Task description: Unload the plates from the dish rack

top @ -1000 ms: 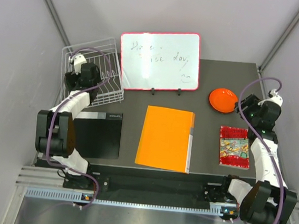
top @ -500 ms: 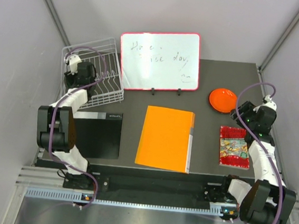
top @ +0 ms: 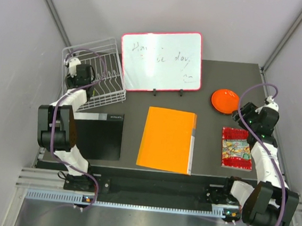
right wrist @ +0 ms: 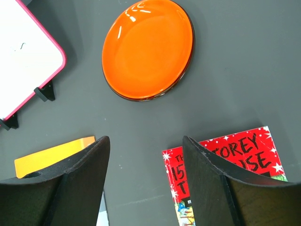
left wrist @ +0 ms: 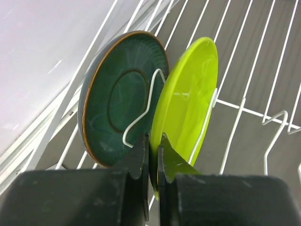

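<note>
In the left wrist view a lime green plate (left wrist: 188, 108) stands on edge between the tines of the white wire dish rack (left wrist: 244, 108), with a dark teal plate (left wrist: 120, 99) upright just to its left. My left gripper (left wrist: 153, 141) is shut on the lime plate's lower rim. From above, that gripper (top: 79, 74) sits over the rack (top: 99, 65) at the back left. An orange plate (top: 225, 101) lies flat on the dark mat at the right. My right gripper (right wrist: 146, 141) is open and empty, hovering above the mat just short of the orange plate (right wrist: 148, 49).
A pink-framed whiteboard (top: 161, 60) stands behind the mat's middle. An orange folder (top: 167, 140) lies centre, a black notebook (top: 98, 135) front left, and a red patterned booklet (top: 236, 148) under the right arm. Grey walls close both sides.
My left gripper has moved a little down into the rack and closed onto the lime green plate. The right arm drew back slightly from the orange plate, then held still.
</note>
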Controlling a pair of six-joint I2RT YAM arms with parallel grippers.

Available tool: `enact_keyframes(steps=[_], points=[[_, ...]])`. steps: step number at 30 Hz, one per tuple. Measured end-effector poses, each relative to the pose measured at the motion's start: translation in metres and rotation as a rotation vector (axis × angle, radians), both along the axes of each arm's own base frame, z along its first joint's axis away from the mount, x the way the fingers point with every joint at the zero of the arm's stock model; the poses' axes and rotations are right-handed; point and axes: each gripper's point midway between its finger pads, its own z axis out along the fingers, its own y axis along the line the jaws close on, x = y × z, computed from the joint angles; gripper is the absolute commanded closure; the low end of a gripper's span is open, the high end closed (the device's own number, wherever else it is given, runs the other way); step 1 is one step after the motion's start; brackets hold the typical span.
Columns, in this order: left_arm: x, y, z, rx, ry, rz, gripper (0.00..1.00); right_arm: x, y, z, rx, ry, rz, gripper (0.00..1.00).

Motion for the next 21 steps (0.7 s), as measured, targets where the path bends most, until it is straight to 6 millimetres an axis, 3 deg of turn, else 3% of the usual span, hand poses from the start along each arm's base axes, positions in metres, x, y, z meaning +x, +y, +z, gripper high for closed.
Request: enact_keyframes(steps=[9, 18, 21], points=[[-0.004, -0.002, 0.012, 0.050, 0.031, -0.064, 1.00, -0.005, 0.003, 0.003, 0.003, -0.001, 0.007, 0.37], [-0.022, -0.005, 0.083, 0.220, -0.024, -0.066, 1.00, -0.012, 0.008, 0.009, 0.009, -0.007, 0.023, 0.36], [-0.026, -0.015, 0.100, 0.220, -0.067, -0.071, 1.00, -0.016, 0.010, 0.008, 0.010, 0.006, 0.032, 0.34]])
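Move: My left hand already has the green plate pinched by its near rim in the rack, the plate's middle some 5 cm ahead, 4 cm left and 3 cm below. The dark green plate stands about 9 cm to that hand's left, 3 cm ahead and 5 cm below. The orange plate, where the plates are being stacked, lies roughly 62 cm to its right, level with it and 12 cm below; from my right hand that is about 11 cm ahead, 3 cm left and 13 cm below. I keep the green plate pinched between my left fingers and, after a slow start, draw it up out of its slot by about 10 cm, speeding up as I go. While rising I ease back 2 to 3 cm towards my base, away from the dark green plate, and roll the hand some 15 degrees so its left side comes up. ##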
